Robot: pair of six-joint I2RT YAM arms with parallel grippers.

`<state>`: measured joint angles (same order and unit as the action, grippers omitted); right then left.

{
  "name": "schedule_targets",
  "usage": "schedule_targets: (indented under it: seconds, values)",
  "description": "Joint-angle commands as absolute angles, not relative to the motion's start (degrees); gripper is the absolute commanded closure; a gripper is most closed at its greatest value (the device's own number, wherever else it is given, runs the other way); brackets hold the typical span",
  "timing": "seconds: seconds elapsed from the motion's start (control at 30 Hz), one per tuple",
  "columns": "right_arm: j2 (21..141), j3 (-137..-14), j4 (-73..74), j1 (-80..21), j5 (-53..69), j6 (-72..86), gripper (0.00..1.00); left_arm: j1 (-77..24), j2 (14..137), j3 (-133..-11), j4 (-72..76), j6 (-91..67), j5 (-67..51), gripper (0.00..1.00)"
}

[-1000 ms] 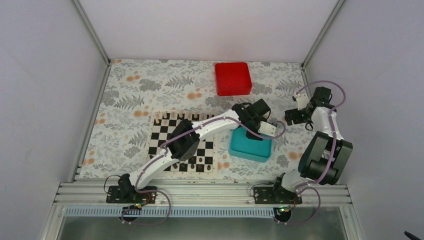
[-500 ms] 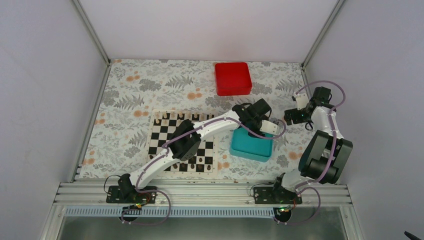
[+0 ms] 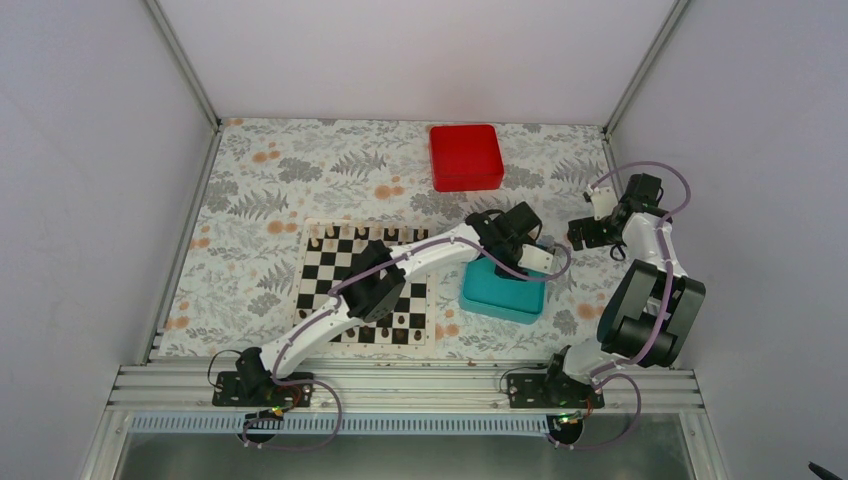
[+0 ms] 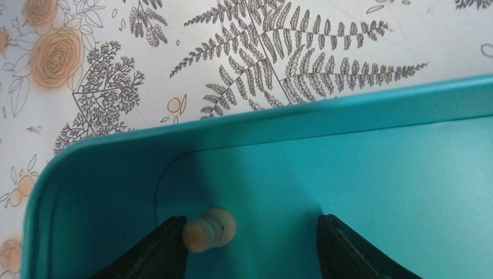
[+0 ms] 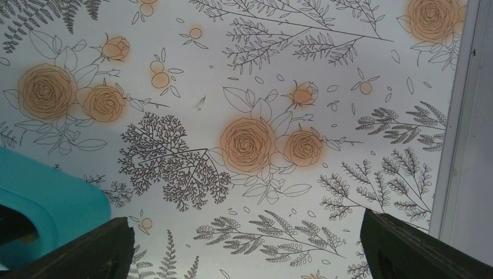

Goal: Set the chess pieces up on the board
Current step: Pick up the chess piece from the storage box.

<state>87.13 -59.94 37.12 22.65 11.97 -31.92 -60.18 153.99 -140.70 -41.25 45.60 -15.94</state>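
Observation:
A cream chess piece (image 4: 209,229) stands upright in a corner of the teal tray (image 4: 290,116), right against my left gripper's left finger (image 4: 165,250). My left gripper (image 4: 251,244) is down inside the tray, open, and its right finger (image 4: 343,247) is well clear of the piece. In the top view the left gripper (image 3: 512,258) sits over the tray's far edge (image 3: 505,298). The board (image 3: 335,262) lies left of the tray, partly under the left arm, with small pieces along its far and near rows. My right gripper (image 5: 247,250) hangs open over bare tablecloth.
A red box (image 3: 465,157) sits at the back of the table. The right gripper (image 3: 582,235) is near the right wall, whose frame rail (image 5: 462,116) shows at the right edge. The tray's corner (image 5: 46,192) is at its left.
My left gripper has lowered slightly and its jaws have narrowed a little. The right arm has not moved.

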Motion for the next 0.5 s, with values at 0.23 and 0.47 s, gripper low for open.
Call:
schedule_targets:
  seconds: [0.23,0.47]
  values:
    - [87.01,-58.71,36.33,23.47,13.69,-33.06,0.0,-60.92,155.86,-142.37,-43.09,46.41,-17.27,0.51]
    - [87.28,-58.71,36.33,23.47,13.78,-33.02,0.0,-60.93,155.03,-141.94,-42.56,45.97,-17.16,0.7]
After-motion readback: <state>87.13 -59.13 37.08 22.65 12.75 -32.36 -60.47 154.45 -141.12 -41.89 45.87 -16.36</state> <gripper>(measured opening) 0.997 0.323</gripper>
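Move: The last chess piece stands in the teal storage box almost between the left hand's half-open fingers, about 1 cm ahead, 1 cm to the right and 1 cm lower, close by the far finger. The box's far right corner lies about 6 cm ahead and 6 cm right of that hand, its middle roughly 3 cm back and 3 cm left. From the right hand, the piece lies some 19 cm left, 8 cm back and 8 cm below. Already down inside the box, the left hand all but stays at its depth, easing back towards the robot by about 0.5 cm, then starts to close its fingers around the chess piece, taking the gap from a bit over half open to about a third. The far finger comes against the piece's far side and pushes it back towards the near finger, which hasn't reached it yet; the wrist keeps its slant down to the right. ##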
